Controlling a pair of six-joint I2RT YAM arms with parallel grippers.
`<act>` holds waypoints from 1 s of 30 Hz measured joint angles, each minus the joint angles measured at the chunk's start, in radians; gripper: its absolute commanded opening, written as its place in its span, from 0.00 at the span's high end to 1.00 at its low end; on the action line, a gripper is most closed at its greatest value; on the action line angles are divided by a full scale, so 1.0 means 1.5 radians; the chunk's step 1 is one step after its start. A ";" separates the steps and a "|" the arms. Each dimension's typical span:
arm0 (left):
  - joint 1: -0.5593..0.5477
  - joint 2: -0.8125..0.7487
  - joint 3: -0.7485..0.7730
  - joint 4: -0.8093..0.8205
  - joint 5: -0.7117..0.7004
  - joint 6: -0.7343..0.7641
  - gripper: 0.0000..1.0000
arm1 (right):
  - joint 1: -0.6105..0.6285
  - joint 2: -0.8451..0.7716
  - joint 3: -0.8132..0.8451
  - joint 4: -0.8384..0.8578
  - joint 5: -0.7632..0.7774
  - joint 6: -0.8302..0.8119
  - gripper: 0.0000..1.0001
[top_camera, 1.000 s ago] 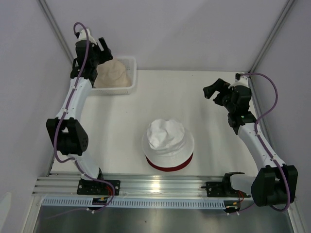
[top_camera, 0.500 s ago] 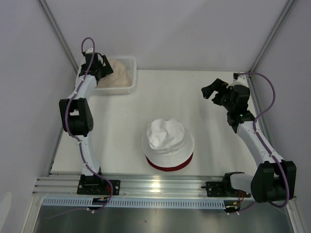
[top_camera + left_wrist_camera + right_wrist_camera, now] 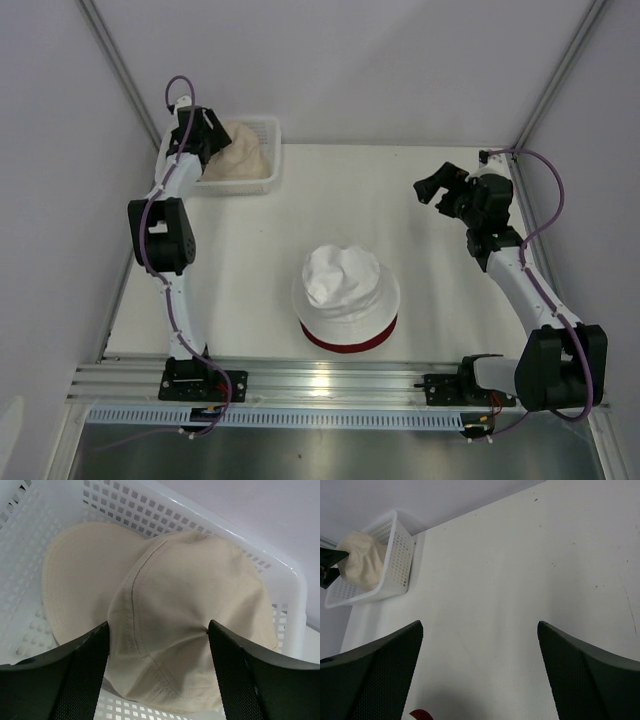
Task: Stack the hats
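A cream-beige hat [image 3: 238,152] lies crown up in the white mesh basket [image 3: 270,125] at the far left. My left gripper [image 3: 205,135] is down in that basket. In the left wrist view its gripper [image 3: 157,625] stands open with the jaws either side of the cream hat's crown [image 3: 190,595], both pads against the fabric. A white hat [image 3: 345,280] sits on a dark red hat [image 3: 350,342] at the table's middle front. My right gripper [image 3: 432,190] hangs open and empty over the far right of the table; the right gripper [image 3: 480,625] has only bare tabletop between its fingers.
The basket [image 3: 402,565] with the cream hat [image 3: 362,560] is at the upper left of the right wrist view, and a sliver of the dark red hat [image 3: 420,714] at its bottom edge. Side walls close in the table left and right.
My left arm has stretched out and lowered its gripper into the basket onto the cream hat; its jaws widened, then began narrowing on the crown. The right arm has barely shifted.
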 measured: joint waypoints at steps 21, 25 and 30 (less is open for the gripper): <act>0.016 0.033 0.019 0.040 0.055 -0.008 0.99 | -0.006 0.021 0.001 0.004 -0.007 0.005 0.01; 0.016 -0.010 -0.042 0.070 0.100 -0.016 0.99 | -0.008 0.021 0.001 0.004 -0.008 0.005 0.01; 0.017 -0.123 -0.129 0.120 0.193 -0.084 0.99 | -0.011 0.020 0.004 0.004 -0.013 0.006 0.01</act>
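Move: The beige hat lies right at the left hand, its middle about 2 cm to the right, 1 cm ahead and some 6 cm below the open fingers. It sits in the white basket, whose middle is about 2 cm left, 1 cm back and 10 cm below. The white hat, on top of the red one, is roughly 42 cm back, 31 cm right and 8 cm lower. From the right hand the beige hat is some 22 cm ahead, 49 cm left and 14 cm below. The left fingers close from wide open to shut and pinch a fold of the beige hat's crown, the hand easing about 1 cm down and forward as they do. With that grip kept, the hand hauls up out of the basket, about 7 cm, while swinging right and back towards the white hat, speeding up, the wrist turning clockwise, rolling right side up and tipping the fingers upward. ##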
